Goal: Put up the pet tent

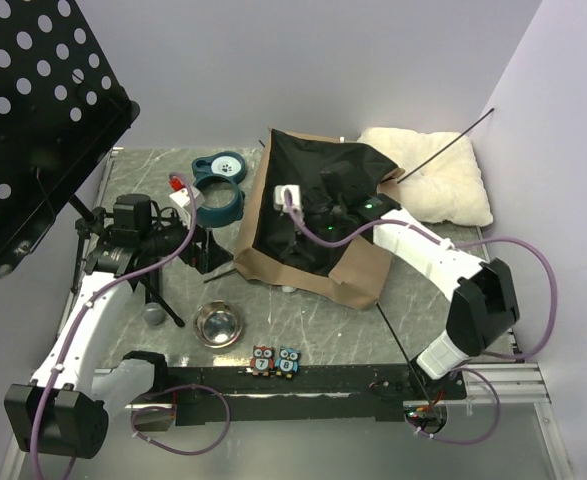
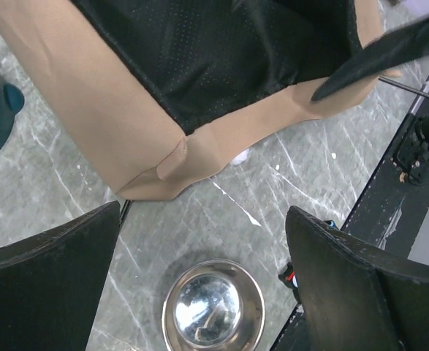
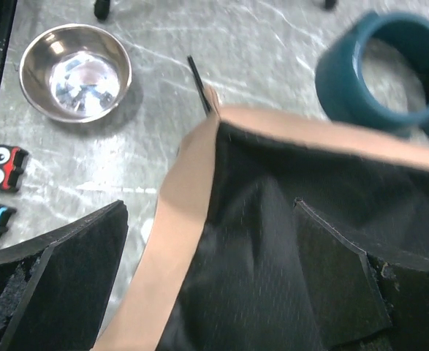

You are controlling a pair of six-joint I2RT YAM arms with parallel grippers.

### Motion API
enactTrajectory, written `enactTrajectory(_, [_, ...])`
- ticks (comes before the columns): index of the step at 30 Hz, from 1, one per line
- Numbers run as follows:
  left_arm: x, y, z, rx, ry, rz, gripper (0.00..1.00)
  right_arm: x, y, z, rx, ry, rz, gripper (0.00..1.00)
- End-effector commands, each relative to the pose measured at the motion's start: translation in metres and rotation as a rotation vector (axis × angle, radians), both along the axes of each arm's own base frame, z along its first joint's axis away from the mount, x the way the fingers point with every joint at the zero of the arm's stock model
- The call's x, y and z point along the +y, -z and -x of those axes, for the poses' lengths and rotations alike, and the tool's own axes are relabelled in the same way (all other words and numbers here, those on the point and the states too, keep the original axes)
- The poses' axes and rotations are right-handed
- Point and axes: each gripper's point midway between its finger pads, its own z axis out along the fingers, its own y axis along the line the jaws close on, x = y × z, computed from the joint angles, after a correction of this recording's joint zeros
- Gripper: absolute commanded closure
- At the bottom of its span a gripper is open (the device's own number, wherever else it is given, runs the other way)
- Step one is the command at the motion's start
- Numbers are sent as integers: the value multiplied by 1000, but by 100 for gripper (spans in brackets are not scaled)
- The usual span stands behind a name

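Note:
The pet tent (image 1: 313,262) lies collapsed in the middle of the table, its black base panel (image 1: 293,180) facing up with tan fabric around it. One thin black pole (image 1: 443,147) sticks out over the cushion at the back right. My right gripper (image 1: 323,205) hovers open over the black panel; in the right wrist view the gripper (image 3: 210,208) straddles the tan edge (image 3: 174,241) and holds nothing. My left gripper (image 1: 210,252) stands open beside the tent's near-left corner. In the left wrist view the gripper (image 2: 203,212) is above bare table, just short of the tan corner (image 2: 163,168).
A steel bowl (image 1: 218,323) sits on the table in front of the left gripper, and shows as the bowl (image 2: 213,307) below its fingers. A blue bowl stand (image 1: 220,185) is at the back left, a white cushion (image 1: 433,180) at the back right. Two owl figures (image 1: 275,360) stand at the near edge. A black perforated panel (image 1: 33,110) overhangs the left side.

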Motion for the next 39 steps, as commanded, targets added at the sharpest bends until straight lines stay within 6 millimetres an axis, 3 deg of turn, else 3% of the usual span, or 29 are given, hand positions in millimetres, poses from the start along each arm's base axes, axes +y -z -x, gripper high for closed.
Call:
enactTrajectory(1, [-1, -10, -5, -22, 6, 66, 0, 39, -27, -5, -172, -108, -78, 0])
enactTrajectory(10, [-1, -9, -9, 3, -8, 104, 1, 72, -6, -12, -245, -205, -49, 0])
enactTrajectory(24, [1, -18, -15, 45, -85, 204, 1, 95, 63, -11, -152, -271, 37, 9])
enactTrajectory(26, [2, -18, -16, 43, -92, 201, 1, 96, 70, -15, -150, -257, 44, 14])
enactTrajectory(29, [4, -17, -16, 47, -100, 203, 2, 100, 77, -24, -151, -216, 50, 37])
enactTrajectory(33, [6, -20, -15, 50, -112, 225, 2, 105, 71, -39, -144, -151, 52, 91])
enactTrajectory(34, [7, -23, -15, 45, -117, 230, 2, 106, 61, -43, -142, -129, 46, 100])
enactTrajectory(37, [7, -32, -15, 10, -117, 237, 0, 104, 9, -53, -120, -74, -32, 100])
enactTrajectory(39, [7, -49, -17, -55, -106, 241, 0, 95, -27, -57, -111, -47, -90, 100])
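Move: The open right hand is heading for the tent cloth's near-left tan corner, about 9 cm to its left, 2 cm ahead and 10 cm below. The teal ring stands roughly 17 cm farther out than that corner and 4 cm left of it; the steel bowl is about 15 cm nearer the base and 5 cm left of the corner, both on the table. From the left hand the corner is some 6 cm right, 2 cm ahead and 10 cm below. The right fingers pinch the tan corner of the tent cloth. The open hand first travels left towards the corner with a slight sink, then drops more steeply onto it, in all about 9 cm left and 10 cm down. They close fully around the fabric; then the hand, keeping its grip, draws up about 3 cm and a little forward. ##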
